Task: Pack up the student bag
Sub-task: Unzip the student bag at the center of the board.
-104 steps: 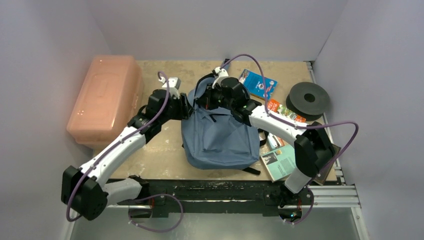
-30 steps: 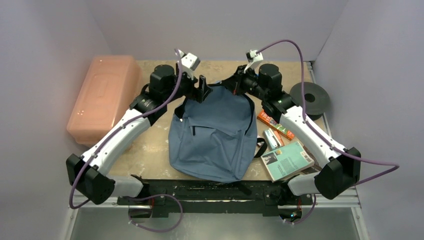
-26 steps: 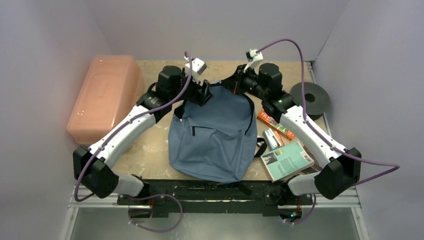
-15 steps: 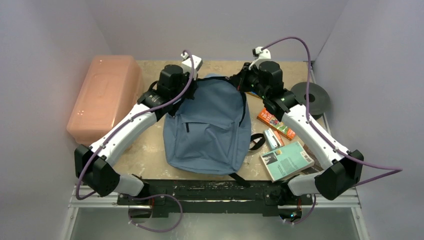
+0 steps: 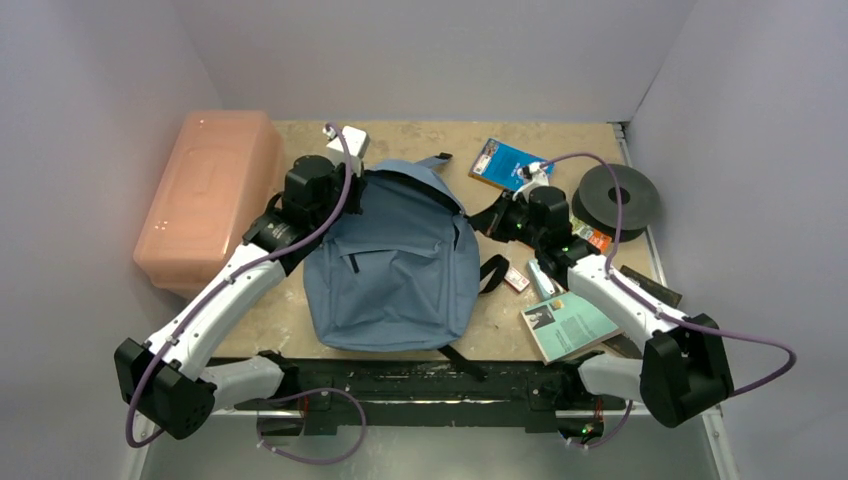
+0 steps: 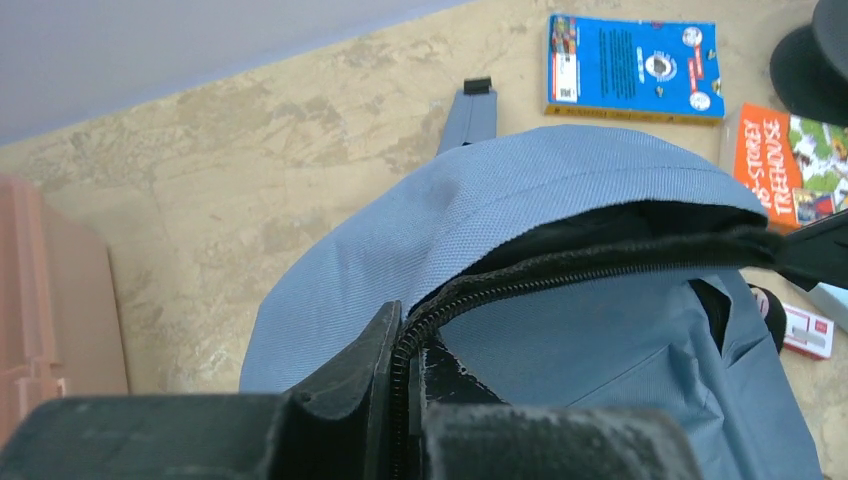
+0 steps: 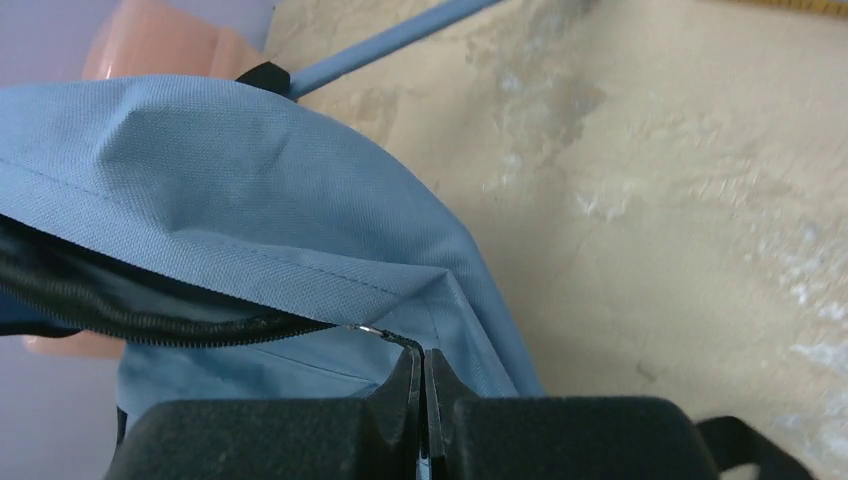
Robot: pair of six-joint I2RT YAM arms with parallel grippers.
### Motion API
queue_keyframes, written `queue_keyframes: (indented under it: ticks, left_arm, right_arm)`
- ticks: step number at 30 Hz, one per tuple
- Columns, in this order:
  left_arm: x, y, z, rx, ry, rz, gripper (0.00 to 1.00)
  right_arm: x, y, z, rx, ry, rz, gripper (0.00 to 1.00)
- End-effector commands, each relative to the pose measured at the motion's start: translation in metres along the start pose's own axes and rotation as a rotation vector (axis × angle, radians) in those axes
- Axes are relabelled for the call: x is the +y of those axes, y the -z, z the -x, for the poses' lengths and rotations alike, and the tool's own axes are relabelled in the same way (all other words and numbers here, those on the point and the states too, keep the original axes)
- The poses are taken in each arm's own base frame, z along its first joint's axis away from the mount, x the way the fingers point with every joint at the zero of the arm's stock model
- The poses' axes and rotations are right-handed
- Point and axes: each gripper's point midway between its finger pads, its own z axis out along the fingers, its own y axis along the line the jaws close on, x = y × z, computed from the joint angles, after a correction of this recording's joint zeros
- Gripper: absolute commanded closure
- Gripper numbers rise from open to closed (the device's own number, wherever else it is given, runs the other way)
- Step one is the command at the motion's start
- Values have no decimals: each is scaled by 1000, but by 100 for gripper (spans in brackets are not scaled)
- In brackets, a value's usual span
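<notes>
The student bag point(image 5: 395, 265), blue-grey with black zipper trim, lies front up in the middle of the table, and its top zipper stands partly open. My left gripper point(image 5: 350, 187) is shut on the zipper edge at the bag's upper left; the left wrist view shows the zipper teeth pinched at my left gripper point(image 6: 408, 345), with the bag point(image 6: 560, 170) arching beyond it. My right gripper point(image 5: 490, 222) is at the bag's right side. In the right wrist view the right gripper point(image 7: 422, 365) is shut on the zipper pull, with the bag point(image 7: 230, 190) above it.
A salmon-pink box point(image 5: 210, 195) stands at the left. A blue book point(image 5: 512, 165) and a black spool point(image 5: 620, 198) lie at the back right. An orange book point(image 5: 597, 237), a small box point(image 5: 517, 279) and a teal book point(image 5: 570, 325) lie right of the bag.
My left gripper has shut on the zipper edge. Both arms have drawn the bag left and nearer. The right gripper has moved down the bag's right side, uncovering the blue book.
</notes>
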Motion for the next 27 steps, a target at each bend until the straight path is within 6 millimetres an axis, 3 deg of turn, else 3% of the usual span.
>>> queue_keyframes:
  ticks: [1,7,10,13,14,16,18,20,25,27]
  left_arm:
    - [43,18,46,-162,30,185,100]
    - [28,16,48,-171,50,100,100]
    - [21,14,47,-168,65,66,100]
    - [17,11,47,-147,44,40,100]
    - [14,13,50,-138,32,21,92]
    - [-2,17,56,-130,-5,-69,64]
    - [-26,23,62,-152,-77,-209,46]
    - [-47,27,65,-183,-151,-305,14]
    - [-95,30,87,-230,-229,-538,6]
    - [-107,18,92,-209,-267,-589,6]
  right_arm:
    - [-32,7,-16,-21,-78,-72,100]
    - [-21,12,-21,3,10,-38,100]
    - [6,15,-16,27,59,20,100]
    - [47,23,12,-7,104,91,100]
    - [57,24,19,-8,119,110,100]
    - [72,24,31,4,153,138,100]
    - [86,25,40,11,182,171,100]
    - [97,26,49,6,215,196,100]
    - [108,24,58,13,270,230,100]
    - [112,23,58,20,277,244,100]
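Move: The zipper pull is already pinched in my right fingers. From my left hand, which grips the zipper band at the bag's upper left, the pull lies about 17 cm to the right, 2 cm back and 9 cm lower. From my right hand the student bag's middle is some 13 cm left, 8 cm back and 10 cm down, the strap loop about 5 cm right and 7 cm back, and the blue book 9 cm right and 14 cm ahead, both well below. Keeping the zipper pull pinched, I draw my right hand back and down a couple of centimetres against my left hand's hold, then lift it some 11 cm, easing left and slightly forward. As that lift starts, my left fingers open wide and let go of the zipper band; my left hand rises about 8 cm, swings 7 cm right over the bag towards the pull, and turns some 25 degrees clockwise. ##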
